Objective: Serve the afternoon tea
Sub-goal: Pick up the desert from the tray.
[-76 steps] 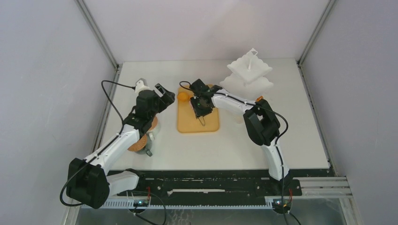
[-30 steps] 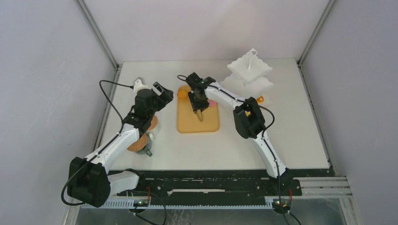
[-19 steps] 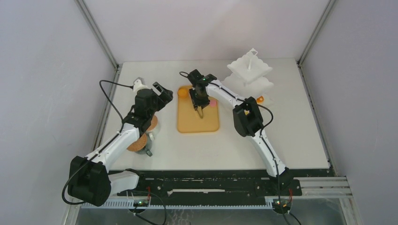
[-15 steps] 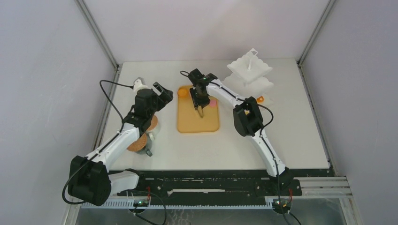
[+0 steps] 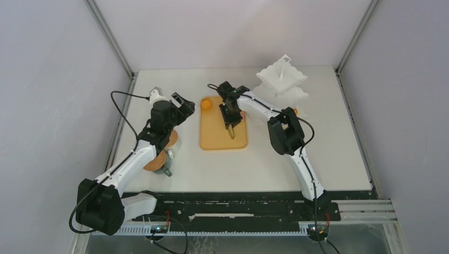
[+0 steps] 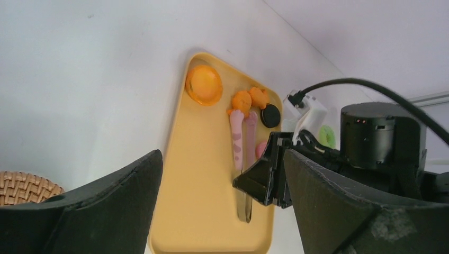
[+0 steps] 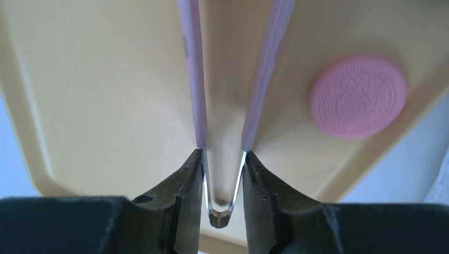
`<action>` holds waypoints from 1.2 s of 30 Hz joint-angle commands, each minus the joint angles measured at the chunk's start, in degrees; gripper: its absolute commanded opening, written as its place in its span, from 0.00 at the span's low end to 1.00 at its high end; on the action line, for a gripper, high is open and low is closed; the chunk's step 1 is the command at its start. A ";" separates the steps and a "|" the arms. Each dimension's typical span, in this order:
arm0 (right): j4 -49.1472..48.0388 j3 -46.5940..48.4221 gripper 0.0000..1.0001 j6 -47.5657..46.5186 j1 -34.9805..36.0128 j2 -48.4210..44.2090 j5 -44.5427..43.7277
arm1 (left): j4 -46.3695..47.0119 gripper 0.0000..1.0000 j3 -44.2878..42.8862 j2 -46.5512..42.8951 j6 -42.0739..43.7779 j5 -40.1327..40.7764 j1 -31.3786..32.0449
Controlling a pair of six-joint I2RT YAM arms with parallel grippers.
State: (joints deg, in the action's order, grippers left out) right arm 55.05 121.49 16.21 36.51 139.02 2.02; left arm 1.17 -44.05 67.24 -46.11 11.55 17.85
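Observation:
The pastries lie at the far end of the yellow tray [image 6: 201,201]: a large orange tart [image 6: 203,84], two small orange pieces [image 6: 242,99], a black round [image 6: 270,115] and a pink round [image 7: 358,97]. A green donut [image 6: 326,136] shows beyond the tray. The pink tongs [image 7: 193,79] lie along the tray. My right gripper [image 7: 223,159] is shut on their metal hinge end [image 7: 222,211], one finger against each side. My left gripper [image 5: 182,106] hovers open and empty, left of the tray. A cork coaster [image 5: 159,156] lies under the left arm, with a grey mug [image 5: 168,166] beside it.
A white tiered stand [image 5: 280,79] rises at the back right, with a small orange piece [image 5: 294,111] at its foot. The right arm reaches over the tray's right side. The tray [image 5: 212,137] sits mid-table between both arms.
My right gripper has shifted a little to the right over the tray and narrowed its jaws onto the tongs' hinge end. The left arm has hardly moved.

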 commanded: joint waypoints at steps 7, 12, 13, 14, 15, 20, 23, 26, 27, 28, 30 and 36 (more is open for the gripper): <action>-4.12 -15.54 0.23 0.76 1.25 -15.56 0.17 | 1.97 0.88 1.63 -4.07 -1.09 -1.30 -0.47; -6.06 -22.90 0.23 1.19 2.48 -22.28 0.70 | 2.02 0.89 1.97 -4.99 -1.07 -0.77 -0.45; -6.34 -24.13 0.23 1.21 2.78 -23.54 0.66 | 1.99 0.89 2.00 -5.07 -1.04 -0.75 -0.44; -6.56 -25.38 0.23 1.32 3.08 -24.71 0.62 | 1.94 0.88 1.89 -5.13 -1.04 -0.75 -0.44; -6.96 -26.48 0.23 1.49 3.38 -25.97 0.54 | 1.91 0.89 1.87 -5.18 -1.01 -0.65 -0.43; -7.77 -31.90 0.22 2.18 4.66 -31.16 0.79 | 1.73 0.88 1.57 -5.27 -0.91 -0.41 -0.36; -8.27 -34.76 0.21 2.85 5.50 -33.97 0.74 | 1.73 0.88 1.46 -5.27 -0.91 -0.35 -0.41; -8.53 -37.29 0.19 3.28 6.29 -35.93 0.66 | 1.64 0.89 1.59 -5.41 -1.04 -0.32 -0.35; -8.58 -38.01 0.18 3.42 6.58 -36.57 0.63 | 1.64 0.88 1.64 -5.43 -1.08 -0.37 -0.28; -8.63 -38.60 0.18 3.62 6.82 -37.53 0.57 | 1.64 0.88 1.63 -5.47 -1.17 -0.33 -0.15; -8.65 -39.63 0.17 3.89 7.24 -38.81 0.39 | 1.56 0.88 1.69 -5.61 -1.10 -0.30 0.05; -7.51 -40.24 0.17 4.60 8.45 -42.70 -0.88 | 0.83 0.88 1.86 -6.40 -0.77 0.15 0.47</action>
State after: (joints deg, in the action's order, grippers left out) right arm 49.08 80.51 19.44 44.01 101.58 2.24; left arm 1.13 -43.79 63.02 -46.57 10.85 18.00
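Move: The right gripper already holds the pink tongs, with the orange dessert between their tips some 9 cm ahead of it and 3 cm to its left. The cake stand stands about 21 cm to this hand's right and 6 cm farther out. The pink biscuit lies about 4 cm ahead and 5 cm right, the black biscuit 10 cm ahead and 2 cm right. From the left hand, the cake stand is roughly 37 cm right and 6 cm ahead. Keep the right gripper shut on the tongs so their tips go on pinching the orange dessert, and draw it back about 14 cm and a little to the right, past the pink biscuit towards the tray's near right corner. Stay level for the first few centimetres, then climb about 7 cm, barely turning the wrist. Raise the open, empty left gripper slightly. ##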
